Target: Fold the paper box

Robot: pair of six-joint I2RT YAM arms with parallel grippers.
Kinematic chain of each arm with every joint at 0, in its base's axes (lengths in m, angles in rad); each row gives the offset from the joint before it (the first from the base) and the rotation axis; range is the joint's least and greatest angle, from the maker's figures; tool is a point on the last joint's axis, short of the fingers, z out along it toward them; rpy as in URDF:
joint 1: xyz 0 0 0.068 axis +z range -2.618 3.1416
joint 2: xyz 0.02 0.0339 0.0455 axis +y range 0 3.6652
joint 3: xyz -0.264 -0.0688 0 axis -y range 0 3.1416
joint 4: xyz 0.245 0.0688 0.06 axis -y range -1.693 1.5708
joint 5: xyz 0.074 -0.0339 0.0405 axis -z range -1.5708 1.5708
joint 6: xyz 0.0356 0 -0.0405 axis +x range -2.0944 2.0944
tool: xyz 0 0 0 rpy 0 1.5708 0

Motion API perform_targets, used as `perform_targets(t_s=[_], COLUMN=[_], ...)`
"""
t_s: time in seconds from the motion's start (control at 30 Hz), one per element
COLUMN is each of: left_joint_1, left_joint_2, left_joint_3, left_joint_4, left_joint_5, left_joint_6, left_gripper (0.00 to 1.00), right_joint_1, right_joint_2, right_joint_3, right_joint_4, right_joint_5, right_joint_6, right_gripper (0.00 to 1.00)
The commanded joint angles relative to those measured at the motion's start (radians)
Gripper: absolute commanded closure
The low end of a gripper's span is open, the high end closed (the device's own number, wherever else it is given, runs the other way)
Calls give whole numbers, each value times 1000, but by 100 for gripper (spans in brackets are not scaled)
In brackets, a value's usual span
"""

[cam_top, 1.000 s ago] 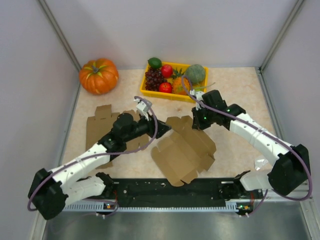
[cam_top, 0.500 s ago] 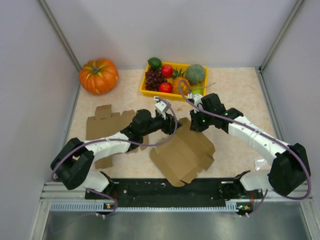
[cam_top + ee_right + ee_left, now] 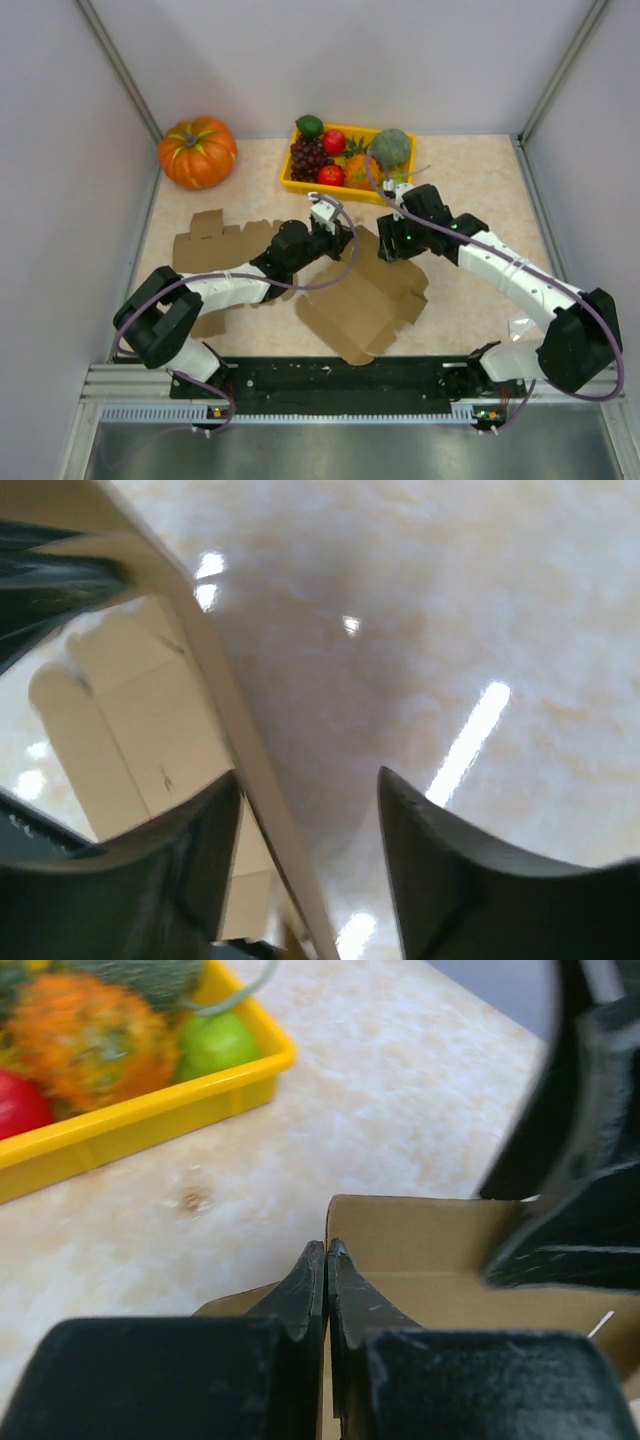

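The paper box, a brown cardboard blank partly folded up, lies at the table's middle. My left gripper is at its far-left flap, and in the left wrist view the gripper is shut on the thin edge of the upright cardboard wall. My right gripper hovers at the box's far edge. In the right wrist view it is open, with the cardboard's pale edge running loose between the fingers, nearer the left one.
A second flat cardboard blank lies left of the box under my left arm. An orange pumpkin sits at the back left. A yellow tray of toy fruit stands at the back, close beyond both grippers. White walls enclose the table.
My left arm swung right to the box's far-left flap and shut on its edge. My right gripper, shut before, has opened on the flap. The box shifted slightly left.
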State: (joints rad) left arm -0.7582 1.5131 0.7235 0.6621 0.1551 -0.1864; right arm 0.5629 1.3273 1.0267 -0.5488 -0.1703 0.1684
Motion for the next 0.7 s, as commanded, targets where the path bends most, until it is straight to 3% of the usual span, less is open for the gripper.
perform_targets(t_s=[0.0,0.03,0.07,0.27,0.37,0.67], left_joint_1=[-16,-27,-41,-115,-130,-150], left_joint_2=[-51,-53,-54,-51,-63,-113], left_joint_3=[-70,-75,-82,-99,-111,-160], left_joint_4=[143,142,146,136,119,143], left_joint_5=[-313,-389,-419,-573,-603,-640], left_joint_6=[-56,-65,-67,-88,-100,-108], left_gripper=[100,100,100,100,100,100], right_joint_1=[8,9,12,55,100,121], right_joint_2=[-114,-147,-199,-260,-209,-68], right_joint_3=[53,40,26,-65,-65,-117], right_joint_4=[-207,-218,-241,-249,-257,-206], right_joint_5=[385,371,380,518,661,781], right_joint_6=[287,334,364,555,669,803], right_gripper=[31,28,1,1,1,7])
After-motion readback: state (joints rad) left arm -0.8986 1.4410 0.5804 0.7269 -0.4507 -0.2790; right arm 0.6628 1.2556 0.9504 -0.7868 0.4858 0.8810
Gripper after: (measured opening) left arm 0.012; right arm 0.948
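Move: About 9 cm to the right of the open right hand, some 7 cm nearer the base and a few centimetres lower, is the right end of the box's upright far panel; the flat near panels lie roughly 9 cm left of that hand, 12 cm back, 10 cm down. From the left hand, which already pinches the panel's left edge, the right end is about 18 cm right and 10 cm back; the yellow crate is some 18 cm straight ahead of it. Keeping its pinch on the panel's left edge, the left hand swings the box round, going about 5 cm left and slightly down while turning nearly 30 degrees counter-clockwise. The right hand spreads its fingers wide and arcs about 8 cm right towards the panel's right end, first rising, then dipping below its starting height, turning clockwise nearly 50 degrees, so that the fingers come down around the folded end. ##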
